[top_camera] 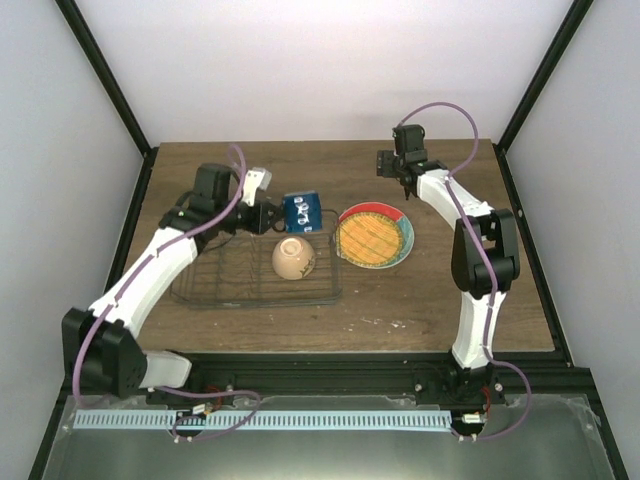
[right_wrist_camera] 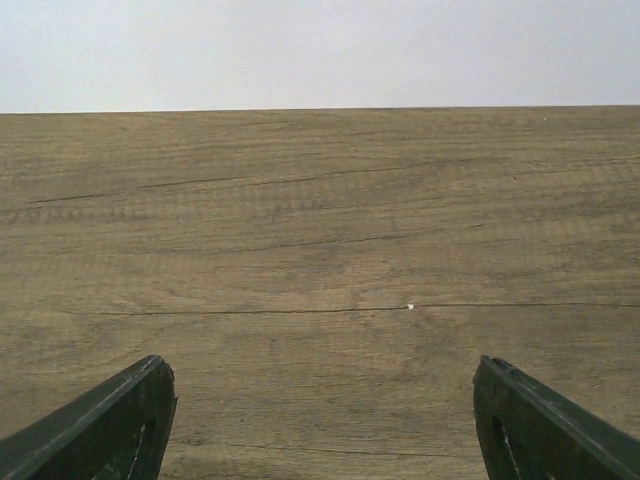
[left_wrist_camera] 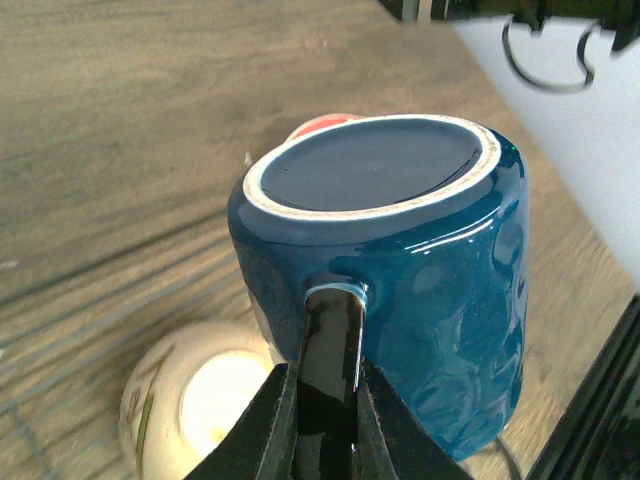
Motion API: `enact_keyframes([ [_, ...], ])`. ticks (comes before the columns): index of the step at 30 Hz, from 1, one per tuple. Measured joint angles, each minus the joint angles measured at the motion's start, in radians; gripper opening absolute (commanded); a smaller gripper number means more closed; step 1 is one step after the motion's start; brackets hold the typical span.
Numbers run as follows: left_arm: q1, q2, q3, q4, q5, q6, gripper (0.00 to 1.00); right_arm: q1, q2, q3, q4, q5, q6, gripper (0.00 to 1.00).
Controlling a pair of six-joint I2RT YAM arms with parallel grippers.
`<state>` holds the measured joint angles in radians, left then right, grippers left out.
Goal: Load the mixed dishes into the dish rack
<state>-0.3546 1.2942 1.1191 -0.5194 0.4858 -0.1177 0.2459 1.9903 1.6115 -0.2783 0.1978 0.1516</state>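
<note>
My left gripper (top_camera: 272, 216) (left_wrist_camera: 325, 395) is shut on the handle of the dark blue mug (top_camera: 301, 211) (left_wrist_camera: 400, 270). The mug hangs tipped over at the back right corner of the wire dish rack (top_camera: 215, 285), its flat base turned toward the left wrist camera. A small cream bowl (top_camera: 293, 258) (left_wrist_camera: 190, 400) sits in the rack just below the mug. To the right of the rack, a yellow-orange grid-patterned plate (top_camera: 372, 237) lies on a red plate (top_camera: 366, 207) (left_wrist_camera: 322, 123). My right gripper (top_camera: 404, 184) (right_wrist_camera: 325, 425) hangs open over bare wood behind the plates.
The wooden table (top_camera: 440, 300) (right_wrist_camera: 320, 220) is framed by white walls and black posts. A black rail (top_camera: 330, 370) runs along its near edge.
</note>
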Motion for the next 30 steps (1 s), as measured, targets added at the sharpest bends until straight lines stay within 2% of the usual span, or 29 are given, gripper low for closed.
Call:
enact_keyframes([
  [6,-0.047,-0.135,-0.088,-0.038,-0.092,0.055,0.00,0.000,-0.001,-0.004,-0.001,-0.005,-0.002,0.83],
  [10,-0.078,-0.166,-0.145,-0.058,-0.121,0.082,0.00,0.000,-0.008,-0.024,0.000,-0.008,-0.005,0.83],
  [17,-0.122,-0.157,-0.199,-0.069,-0.162,0.130,0.00,0.000,-0.046,-0.086,0.003,-0.007,-0.005,0.83],
  [24,-0.155,-0.139,-0.295,0.042,-0.241,0.134,0.00,0.000,-0.069,-0.123,0.013,-0.007,-0.008,0.83],
  [30,-0.242,-0.047,-0.317,0.124,-0.310,0.149,0.00,0.000,-0.069,-0.127,0.018,-0.006,-0.035,0.84],
])
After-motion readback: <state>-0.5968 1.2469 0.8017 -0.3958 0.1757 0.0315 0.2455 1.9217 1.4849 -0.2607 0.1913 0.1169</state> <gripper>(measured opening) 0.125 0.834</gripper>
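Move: My left hand already holds the blue mug upside down by its handle. The rack spot I'm taking it to, beside the upturned bowl, lies roughly 8 cm back, 7 cm right and 15 cm below. The bowl is about 4 cm back, 3 cm right and 15 cm down, and the pie plate some 4 cm ahead, 26 cm right and 18 cm below. From my right hand, the spot is around 31 cm back, 24 cm left and 9 cm lower. I draw the mug back about 5 cm nearly level with my left hand, then sink some 10 cm into the right, near part of the rack beside the bowl, the fingers tipping about 20 degrees steeper and keeping their pinch on the handle. My empty right hand, still open, eases a couple of centimetres back and slightly down. ##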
